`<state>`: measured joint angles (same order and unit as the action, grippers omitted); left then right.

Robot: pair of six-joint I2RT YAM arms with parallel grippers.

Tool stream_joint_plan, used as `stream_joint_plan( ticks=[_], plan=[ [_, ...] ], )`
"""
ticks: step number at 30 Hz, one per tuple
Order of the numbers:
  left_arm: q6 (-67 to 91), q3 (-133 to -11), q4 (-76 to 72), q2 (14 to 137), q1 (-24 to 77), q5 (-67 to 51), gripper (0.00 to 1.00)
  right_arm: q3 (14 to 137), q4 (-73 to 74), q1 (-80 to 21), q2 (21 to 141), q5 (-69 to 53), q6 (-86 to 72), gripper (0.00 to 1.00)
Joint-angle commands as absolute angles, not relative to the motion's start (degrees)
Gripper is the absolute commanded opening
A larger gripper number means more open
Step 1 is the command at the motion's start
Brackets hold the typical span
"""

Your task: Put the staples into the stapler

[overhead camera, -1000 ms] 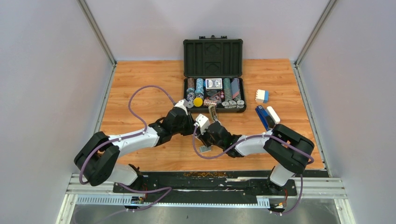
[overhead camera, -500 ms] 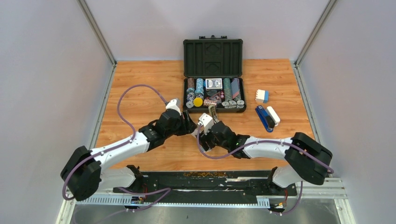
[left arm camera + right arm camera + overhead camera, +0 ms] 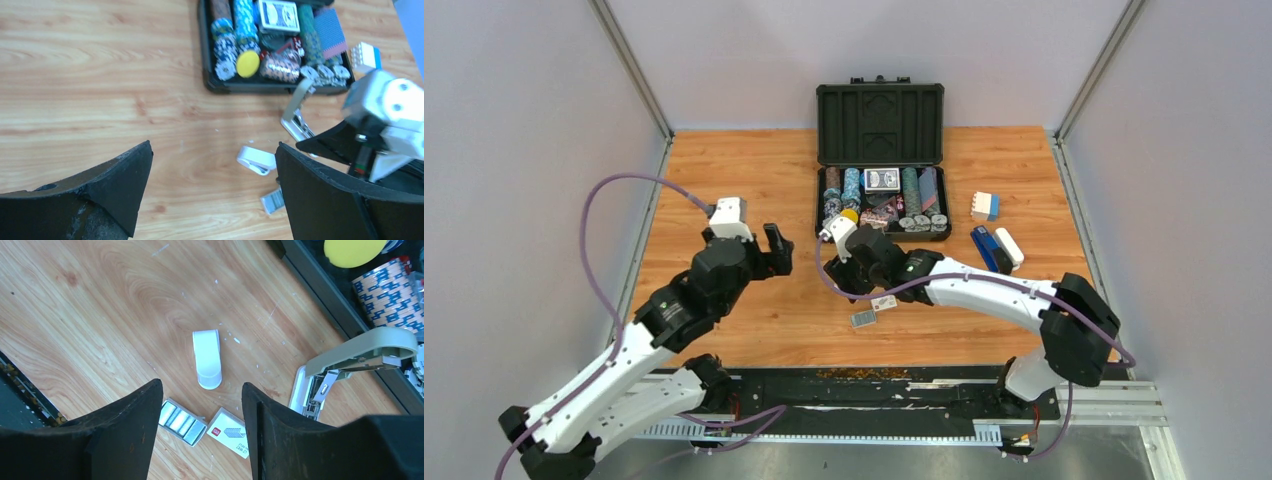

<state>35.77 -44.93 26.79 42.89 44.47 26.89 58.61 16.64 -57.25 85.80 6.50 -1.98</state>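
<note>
The grey-olive stapler [image 3: 362, 347] lies on the wood with its top arm swung up off the pale base; the left wrist view shows the stapler [image 3: 296, 112] too. The staples [image 3: 182, 422] sit as silvery strips in a small white tray, with the printed sleeve [image 3: 231, 432] next to them. From above, the tray [image 3: 862, 320] and sleeve [image 3: 884, 302] lie just in front of my right gripper [image 3: 861, 280]. The right gripper [image 3: 202, 385] hangs open above them, holding nothing. My left gripper [image 3: 781, 252], wide open and empty, is off to the left [image 3: 214, 146].
A small white rounded piece [image 3: 207, 360] lies between stapler and tray. An open black case of poker chips [image 3: 879, 110] stands at the back. A dark blue stapler [image 3: 987, 250], a white bar [image 3: 1009, 247] and a white-blue box [image 3: 984, 205] lie at the right.
Both grippers were nearly shut close together in front of the stapler and have opened. The left arm has swung back to the left. The right gripper has moved up.
</note>
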Motion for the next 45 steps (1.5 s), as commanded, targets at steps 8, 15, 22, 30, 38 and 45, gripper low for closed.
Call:
stream_joint_plan(
  ticks=[8, 15, 22, 30, 38, 45],
  plan=[
    [12.26, -47.3, 32.27, 31.79, 44.3, 35.85, 1.0, 71.72, 29.39, -56.62, 98.74, 5.53, -0.33, 0.53],
    [13.0, -42.85, 28.74, 32.07, 44.3, 32.34, 1.0, 72.51, 29.7, -56.58, 103.26, 5.8, 1.69, 0.37],
    [13.17, -42.56, 28.34, 33.9, 44.3, 31.33, 1.0, 67.64, 25.55, -56.54, 103.78, 4.61, 2.06, 0.23],
    [13.27, -42.45, 28.3, 34.92, 44.17, 31.05, 1.0, 62.97, 20.65, -56.43, 105.12, 4.63, 2.21, 0.2],
    [13.35, -42.47, 28.16, 36.5, 43.45, 29.6, 1.0, 59.33, 16.72, -56.47, 107.05, 4.74, 2.07, 0.16],
    [13.8, -42.36, 27.87, 37.21, 42.07, 27.61, 1.0, 57.17, 14.07, -56.51, 109.39, 4.39, 1.12, 0.15]
  ],
)
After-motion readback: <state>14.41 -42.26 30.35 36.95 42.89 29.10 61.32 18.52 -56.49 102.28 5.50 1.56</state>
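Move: The small white stapler lies almost straight under the right hand, about 10 cm down and barely 1 cm ahead and left. At table level from that hand, the open grey stapler is some 7 cm ahead and 7 right, the staple box 3 back and 7 right, the staple tray 6 back and 4 right. From the left hand the small white stapler is level ahead, about 12 cm right, 21 below. The right hand sinks about 9 cm and pinches the small white stapler; the left withdraws leftward some 4 cm. ##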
